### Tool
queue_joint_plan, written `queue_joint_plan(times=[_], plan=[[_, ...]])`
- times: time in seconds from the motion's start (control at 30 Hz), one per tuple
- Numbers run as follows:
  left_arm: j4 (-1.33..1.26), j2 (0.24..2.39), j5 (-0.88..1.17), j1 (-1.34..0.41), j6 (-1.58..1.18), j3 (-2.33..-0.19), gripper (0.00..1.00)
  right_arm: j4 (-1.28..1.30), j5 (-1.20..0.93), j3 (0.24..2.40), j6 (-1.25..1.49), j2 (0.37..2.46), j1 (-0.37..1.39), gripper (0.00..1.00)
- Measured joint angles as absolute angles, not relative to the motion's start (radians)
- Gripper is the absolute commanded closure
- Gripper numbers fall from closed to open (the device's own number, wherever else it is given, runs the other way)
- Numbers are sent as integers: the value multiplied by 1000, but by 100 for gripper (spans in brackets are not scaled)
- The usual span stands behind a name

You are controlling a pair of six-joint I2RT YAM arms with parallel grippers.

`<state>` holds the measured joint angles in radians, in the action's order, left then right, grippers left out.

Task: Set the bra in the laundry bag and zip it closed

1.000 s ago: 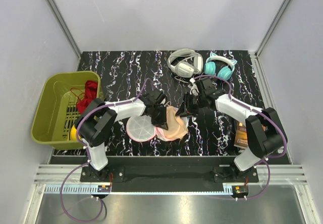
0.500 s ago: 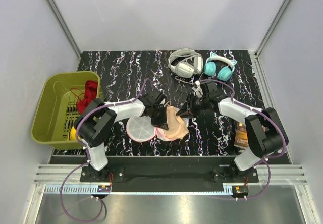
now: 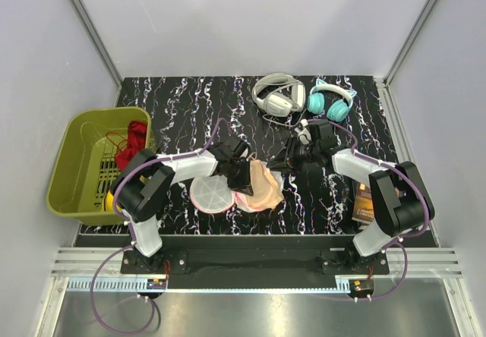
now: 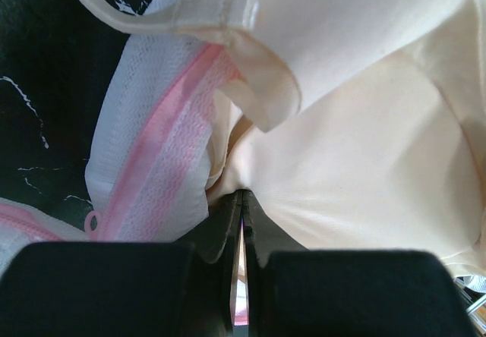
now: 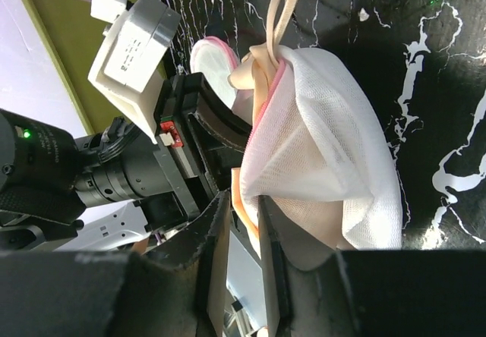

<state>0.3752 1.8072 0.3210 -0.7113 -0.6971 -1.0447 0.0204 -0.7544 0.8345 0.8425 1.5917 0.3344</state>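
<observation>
The peach bra (image 3: 264,191) lies bunched at the table's middle, partly inside the white mesh laundry bag (image 3: 210,194), whose round pink-trimmed half rests to its left. My left gripper (image 3: 241,174) comes in from the left and is shut on a fold of the bra (image 4: 364,147), beside the bag's pink zipper (image 4: 156,136). My right gripper (image 3: 281,164) reaches in from the right. Its narrow jaws are closing on the bag's mesh rim (image 5: 326,147), with a peach edge of the bra (image 5: 262,64) caught in with it.
An olive-green basket (image 3: 76,171) with a dark red garment (image 3: 135,138) stands at the left edge. White headphones (image 3: 278,94) and teal headphones (image 3: 331,102) lie at the back. A book (image 3: 363,200) lies near the right arm's base.
The right wrist has shifted a little to the right and its jaws have narrowed on the mesh rim. The left arm, the bra and the bag have barely moved.
</observation>
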Motion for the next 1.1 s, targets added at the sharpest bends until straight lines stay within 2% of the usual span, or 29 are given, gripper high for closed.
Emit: queue_joint_plan(times=[0.37,0.43,0.47,0.6,0.8,1.1], plan=[[368,1803,321,-711,-697,-1038,93,10,-770,833,849,1624,334,80],[368,1803,321,-711,-697,-1038,93,6,-770,832,849,1629,334,85],[368,1803,321,-711,-697,-1038,93,4,-770,831,847,1634,334,92],[368,1802,320,-711,-697,-1038,94,4,-769,831,841,1647,334,100],[368,1802,319,-712,-697,-1038,95,46,-751,831,831,1629,333,100],[392,1802,308,-712,-697,-1047,95,333,-670,868,756,1440,305,100]])
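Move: Just off the right fingertips is the raised netting edge of the laundry bag, about 1 cm to their left and 2 cm lower. The bra's middle lies some 7 cm back from the right hand, 5 cm to its left and 6 cm down; the bag's round mesh panel lies about 8 cm back, 19 cm to the left and 8 cm down. From the left hand the netting edge is about 6 cm ahead, 9 cm right and 4 cm up. Sinking a little under 2 cm onto the netting edge, the right hand closes its part-open fingers fully and pinches the mesh. It then draws the edge about 4 cm to its right and back, lifting some 3 cm from its lowest point, with only a slight wrist turn. The left hand stays put, its nearly shut tips still down in the bra and bag fabric. ##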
